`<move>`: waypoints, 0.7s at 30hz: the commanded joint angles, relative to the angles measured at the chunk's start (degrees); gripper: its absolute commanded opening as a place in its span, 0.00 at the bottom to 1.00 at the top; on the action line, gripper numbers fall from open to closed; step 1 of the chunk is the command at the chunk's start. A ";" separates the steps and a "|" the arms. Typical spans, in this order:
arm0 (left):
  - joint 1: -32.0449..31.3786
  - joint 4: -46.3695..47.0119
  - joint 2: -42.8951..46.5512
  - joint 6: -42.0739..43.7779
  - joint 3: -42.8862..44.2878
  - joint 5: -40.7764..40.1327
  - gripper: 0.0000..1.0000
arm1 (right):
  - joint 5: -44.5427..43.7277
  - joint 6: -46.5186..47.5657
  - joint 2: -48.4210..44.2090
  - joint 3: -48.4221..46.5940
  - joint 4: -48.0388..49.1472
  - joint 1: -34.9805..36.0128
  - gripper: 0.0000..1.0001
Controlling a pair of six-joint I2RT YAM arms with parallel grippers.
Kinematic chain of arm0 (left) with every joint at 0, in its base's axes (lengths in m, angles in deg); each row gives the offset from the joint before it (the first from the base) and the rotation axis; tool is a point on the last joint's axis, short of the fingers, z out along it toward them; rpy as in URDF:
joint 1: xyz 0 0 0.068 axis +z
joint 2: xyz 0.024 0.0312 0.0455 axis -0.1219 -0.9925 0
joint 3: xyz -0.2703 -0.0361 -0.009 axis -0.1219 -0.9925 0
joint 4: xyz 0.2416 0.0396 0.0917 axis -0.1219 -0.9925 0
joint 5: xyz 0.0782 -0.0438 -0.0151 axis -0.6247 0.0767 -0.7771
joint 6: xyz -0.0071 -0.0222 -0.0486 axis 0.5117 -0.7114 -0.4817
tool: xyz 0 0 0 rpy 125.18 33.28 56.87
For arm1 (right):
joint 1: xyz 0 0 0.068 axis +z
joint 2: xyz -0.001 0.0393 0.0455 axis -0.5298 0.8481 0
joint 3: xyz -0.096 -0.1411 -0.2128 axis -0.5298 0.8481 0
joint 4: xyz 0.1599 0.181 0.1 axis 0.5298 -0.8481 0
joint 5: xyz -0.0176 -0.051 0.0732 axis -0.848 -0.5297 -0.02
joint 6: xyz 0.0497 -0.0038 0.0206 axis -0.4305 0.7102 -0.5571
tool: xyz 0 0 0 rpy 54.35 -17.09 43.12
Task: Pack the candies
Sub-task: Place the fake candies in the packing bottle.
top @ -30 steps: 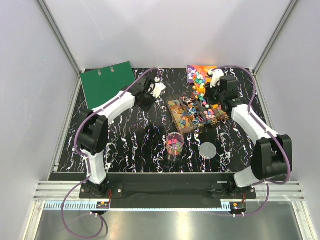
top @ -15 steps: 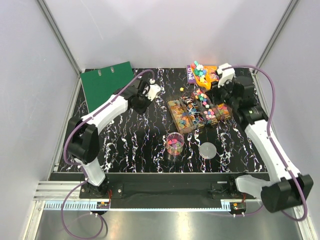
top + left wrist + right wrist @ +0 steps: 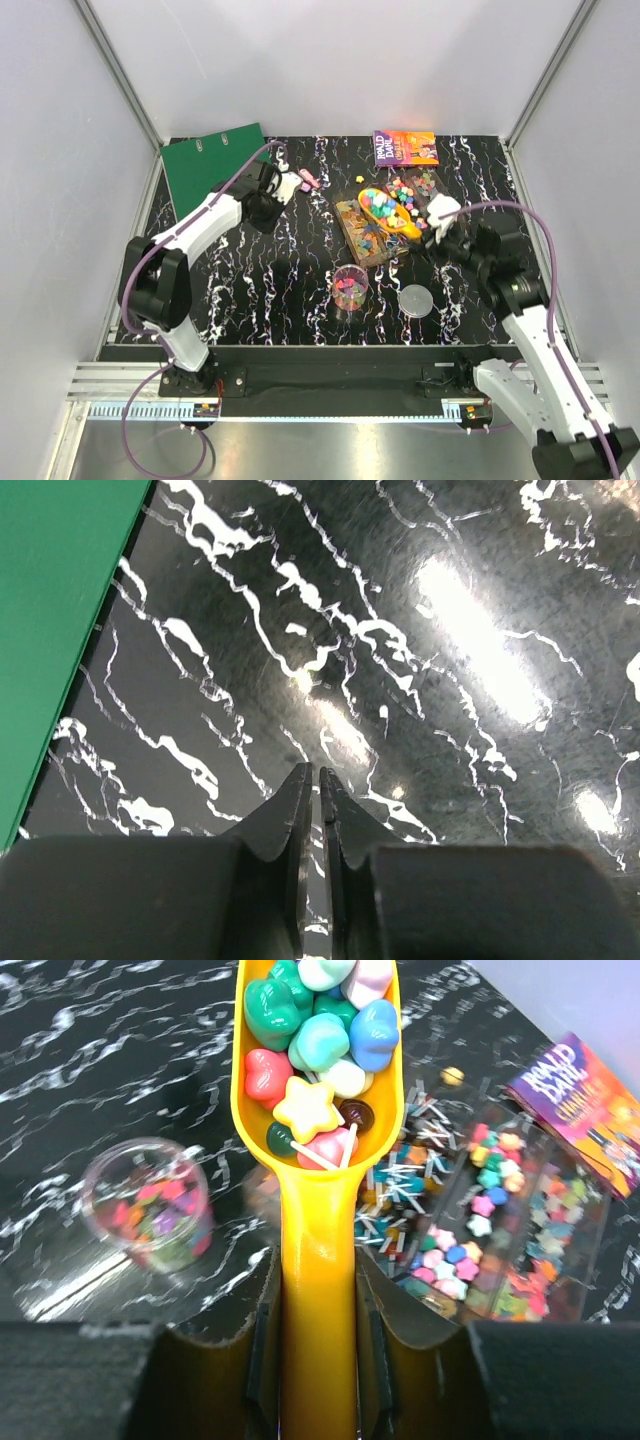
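My right gripper (image 3: 318,1290) is shut on the handle of a yellow scoop (image 3: 318,1210). The scoop's bowl is heaped with candies (image 3: 318,1040) in green, blue, pink and yellow. From above, the scoop (image 3: 385,208) hangs over the clear divided tray (image 3: 358,240) of loose candies, with the right gripper (image 3: 428,222) at its handle end. A clear cup (image 3: 350,287) part full of candies stands nearer the front; in the right wrist view the cup (image 3: 150,1205) lies left of the scoop. My left gripper (image 3: 312,772) is shut on nothing, low over bare table beside the green binder (image 3: 50,610).
A round clear lid (image 3: 416,298) lies right of the cup. A colourful book (image 3: 405,147) sits at the back right, the green binder (image 3: 213,165) at the back left. A pink pen (image 3: 308,180) and one stray yellow candy (image 3: 360,180) lie near the left gripper (image 3: 291,184).
The right arm has drawn back from the book end of the table towards the front, carrying the loaded scoop over the tray. The left arm has swung left towards the binder.
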 commanded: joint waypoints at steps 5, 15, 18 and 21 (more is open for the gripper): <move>1.02 1.46 6.72 -0.36 -2.40 -1.67 0.11 | 11.05 6.19 -9.04 2.44 -5.09 0.44 0.00; 1.02 1.29 6.37 0.34 -1.61 -2.55 0.11 | 18.96 15.06 -10.19 1.83 -20.47 0.52 0.00; 1.10 1.20 6.11 0.43 -1.26 -2.55 0.11 | 18.97 15.24 -10.71 2.70 -21.00 0.52 0.00; 1.10 1.20 5.84 0.25 -1.26 -2.55 0.11 | 18.26 15.77 -11.15 3.50 -21.18 0.52 0.00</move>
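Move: The right hand holds the loaded yellow scoop by its handle; the packing bottle's middle lies some 17 cm to its left, about 2 cm back and roughly 20 cm lower. The round lid lies about 2 cm left and 2 cm back of this hand, 25 cm down; the candy trays are centred some 15 cm ahead and 7 cm left, 22 cm down. From the left hand the bottle is about 12 cm back, 19 cm right and 5 cm lower. Right hand draws the held scoop back about 10 cm, sinking late, turning 20 degrees counter-clockwise to bring its bowl towards the bottle. ##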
